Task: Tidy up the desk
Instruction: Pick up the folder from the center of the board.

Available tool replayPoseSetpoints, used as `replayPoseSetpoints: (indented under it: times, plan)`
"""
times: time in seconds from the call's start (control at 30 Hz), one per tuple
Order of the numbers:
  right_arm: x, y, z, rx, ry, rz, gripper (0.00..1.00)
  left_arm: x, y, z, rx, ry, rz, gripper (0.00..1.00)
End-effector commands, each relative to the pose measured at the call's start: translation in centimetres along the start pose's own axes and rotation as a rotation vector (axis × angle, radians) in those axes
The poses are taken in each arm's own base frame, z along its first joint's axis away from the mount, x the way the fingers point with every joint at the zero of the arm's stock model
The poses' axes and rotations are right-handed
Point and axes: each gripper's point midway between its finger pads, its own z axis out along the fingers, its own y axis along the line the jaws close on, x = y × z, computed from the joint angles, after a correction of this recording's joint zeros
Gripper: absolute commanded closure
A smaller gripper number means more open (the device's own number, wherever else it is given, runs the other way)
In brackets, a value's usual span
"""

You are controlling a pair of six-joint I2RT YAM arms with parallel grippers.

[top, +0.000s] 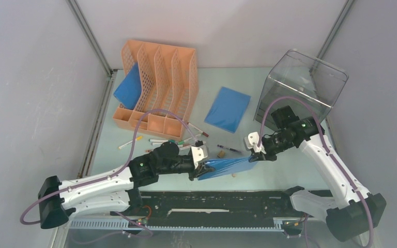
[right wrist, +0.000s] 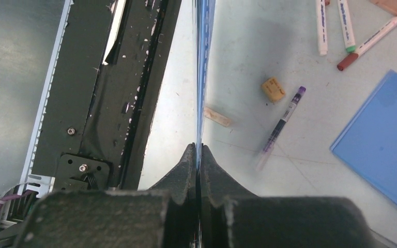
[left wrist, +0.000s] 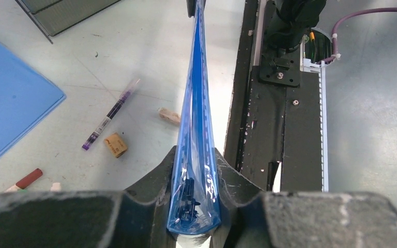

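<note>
A blue translucent zip pouch point(top: 227, 168) hangs edge-up just above the desk point(top: 289, 168) near its front edge, stretched between both grippers. My left gripper point(top: 202, 168) is shut on the pouch's left end; in the left wrist view the bulged pouch point(left wrist: 199, 103) fills the gap of that gripper point(left wrist: 195, 206), with a small dark item inside. My right gripper point(top: 252, 155) is shut on the pouch's right end. In the right wrist view the thin pouch edge point(right wrist: 202, 77) is pinched flat in the right gripper point(right wrist: 198, 155).
An orange file rack point(top: 157, 85) holding a blue folder point(top: 128, 85) stands back left. A second blue folder point(top: 228, 108) lies flat mid-desk, a clear box point(top: 302, 85) back right. Markers point(top: 178, 140), a purple pen point(top: 229, 150) and a tan eraser point(top: 220, 153) lie behind the pouch. A black rail point(top: 217, 204) runs along the front.
</note>
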Motion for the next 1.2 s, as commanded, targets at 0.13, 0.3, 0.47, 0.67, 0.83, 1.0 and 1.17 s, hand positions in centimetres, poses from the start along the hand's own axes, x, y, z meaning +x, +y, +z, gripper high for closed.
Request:
replayPoseSetpoints:
  times: [0.13,0.3,0.47,0.67,0.83,1.0,1.17]
  plan:
    - [-1.7,0.4,0.2,-0.002,-0.083,-0.003,0.7,-3.3,1.1,-1.9,-0.067,-0.117,0.028,1.0]
    - [-2.1,0.4,0.2,0.019,-0.112,-0.001,0.48,-3.8,2.1,-2.8,-0.11,-0.154,0.004,1.0]
    - [-3.4,-0.8,-1.2,0.117,-0.196,0.104,0.34,-4.4,3.6,-4.5,-0.191,-0.213,-0.037,1.0]
    - [-4.5,-2.1,-4.0,0.275,-0.282,0.188,0.2,-4.0,5.5,-6.8,-0.281,-0.227,-0.082,1.0]
    - [-4.4,-2.4,-4.8,0.318,-0.298,0.205,0.2,-4.7,8.1,-9.6,-0.428,-0.223,-0.109,1.0]
    - [-4.0,-2.6,-4.7,0.321,-0.288,0.208,0.2,-6.4,11.9,-13.2,-0.616,-0.256,-0.14,1.0]
    - [-3.7,-2.8,-4.7,0.335,-0.281,0.208,0.2,-7.8,15.8,-17.1,-0.809,-0.285,-0.15,1.0]
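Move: The left hand grips one end of the folder; the orange organizer's middle lies about 33 cm ahead of it, 24 cm to its left and roughly 7 cm lower. On the desk some 17 cm below, the markers are about 14 cm ahead and 13 cm left, the spare folder 34 cm ahead and 14 cm right. The right hand pinches the other end: the held folder's middle is 11 cm to its left and 3 cm back, with the eraser 17 cm below, 7 cm left and 2 cm ahead. The right hand opens wide and lets go of its end of the folder, then rises some 6 cm and eases slightly forward, its wrist turning clockwise, to wait open. The left hand keeps its pinch and carries the folder left, forward and up towards the organizer, slowly at first and then faster, about 14 cm left, 11 cm forward and 8 cm up, swinging the wrist some 40 degrees counter-clockwise. ##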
